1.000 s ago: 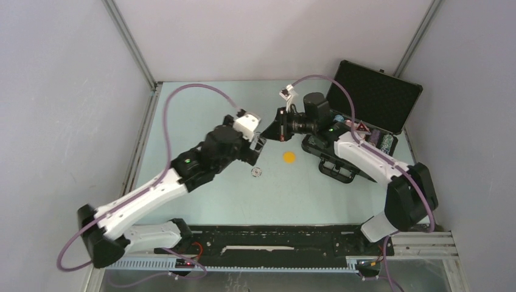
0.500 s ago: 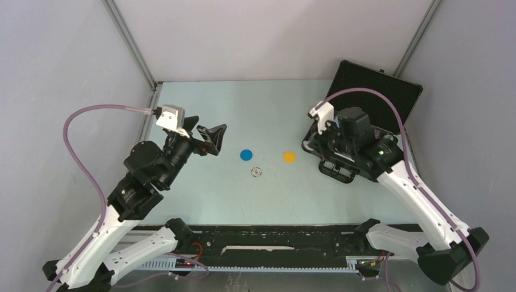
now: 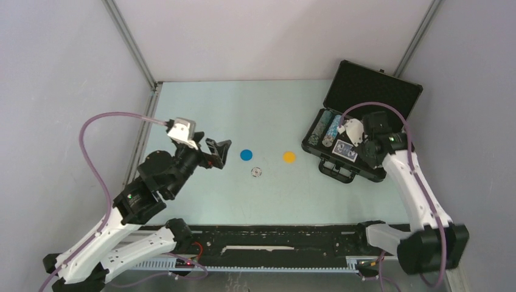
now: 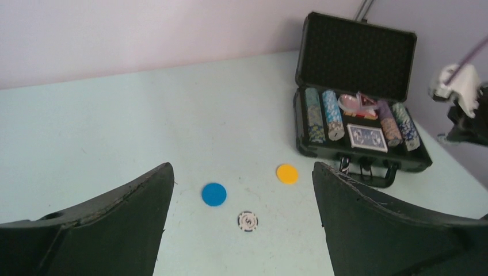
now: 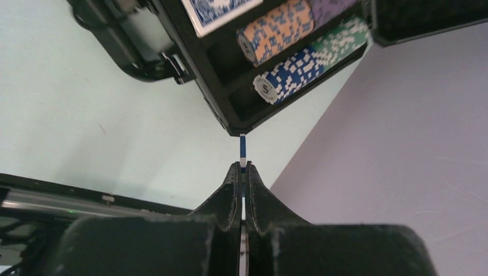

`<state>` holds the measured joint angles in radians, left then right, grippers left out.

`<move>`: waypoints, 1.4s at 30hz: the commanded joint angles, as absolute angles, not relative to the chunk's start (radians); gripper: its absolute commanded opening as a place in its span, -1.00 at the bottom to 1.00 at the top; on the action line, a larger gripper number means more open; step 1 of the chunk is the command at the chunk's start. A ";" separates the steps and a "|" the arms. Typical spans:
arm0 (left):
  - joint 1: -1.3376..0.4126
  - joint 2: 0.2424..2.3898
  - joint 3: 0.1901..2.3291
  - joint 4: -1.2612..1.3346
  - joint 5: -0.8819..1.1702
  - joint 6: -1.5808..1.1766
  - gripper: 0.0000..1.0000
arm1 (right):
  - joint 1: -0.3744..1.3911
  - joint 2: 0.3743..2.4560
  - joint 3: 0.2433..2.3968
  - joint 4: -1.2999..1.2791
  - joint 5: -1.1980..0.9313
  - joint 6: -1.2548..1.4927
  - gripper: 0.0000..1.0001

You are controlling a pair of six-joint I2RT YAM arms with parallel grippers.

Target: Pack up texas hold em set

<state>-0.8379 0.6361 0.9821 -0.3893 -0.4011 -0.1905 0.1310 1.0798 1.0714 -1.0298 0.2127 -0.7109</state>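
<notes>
The black briefcase (image 3: 371,91) lies open at the right, its foam lid raised. Rows of striped chips (image 4: 322,112), a blue card deck (image 4: 366,137) and a red triangle (image 4: 362,102) sit in its tray. On the table lie a blue disc (image 3: 246,154), a yellow disc (image 3: 289,157) and one striped chip (image 3: 256,173). My left gripper (image 3: 219,152) hangs open left of the blue disc, holding nothing. My right gripper (image 5: 242,167) is shut on a thin blue-and-white chip (image 5: 242,148), seen edge-on, just off a corner of the case by the chip rows (image 5: 288,75).
Grey walls close in the table on the left, back and right; the case (image 4: 357,57) stands close to the right wall. Its handle (image 3: 336,170) points toward the table's near side. A black rail (image 3: 268,234) runs along the near edge between the arm bases.
My left arm has pulled back to the left, uncovering the blue disc, and its jaws have widened. My right arm has swung from the table's middle back over the case.
</notes>
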 commanded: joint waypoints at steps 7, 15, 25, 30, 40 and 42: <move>-0.978 0.565 0.875 -0.330 -0.626 -0.102 0.91 | 0.014 1.383 1.069 -0.897 0.352 -0.789 -1.00; -0.996 0.565 0.869 -0.326 -0.613 -0.101 0.92 | 0.008 1.425 1.006 -0.764 0.370 -0.828 -1.00; -0.993 0.603 0.867 -0.322 -0.569 -0.095 0.92 | -0.025 1.505 1.003 -0.725 0.288 -0.833 -0.98; -0.989 0.613 0.865 -0.323 -0.560 -0.095 0.91 | -0.025 1.482 0.959 -0.657 0.293 -0.840 -0.73; -0.989 0.610 0.862 -0.322 -0.541 -0.094 0.91 | -0.011 1.453 0.954 -0.636 0.361 -0.763 -0.27; -0.987 0.612 0.860 -0.323 -0.546 -0.092 0.91 | -0.007 1.435 0.954 -0.635 0.374 -0.750 -0.21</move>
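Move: The right hand holds a blue-and-white chip edge-on; the empty near end of the case's rightmost slot lies some 5 cm ahead, 6 cm to its right and 12 cm below. From this hand, the blue stack in that slot is about 9 cm ahead and 8 cm right, the orange stack 10 cm ahead and 3 cm right, the card deck 11 cm ahead and 4 cm left, all about 11 cm lower. From the left hand, the empty slot end lies some 6 cm ahead, 52 cm right and 30 cm down. The right hand lowers its still-pinched chip about 11 cm while carrying it some 5 cm forward and 5 cm right, tipping the fingers about 15 degrees nearer to straight down, into the open slot end just short of the blue stack. There it all but stops and spreads its fingers to over a third of their range around the chip, while the empty, open left hand sinks about 3 cm, well away over the table's left side. ##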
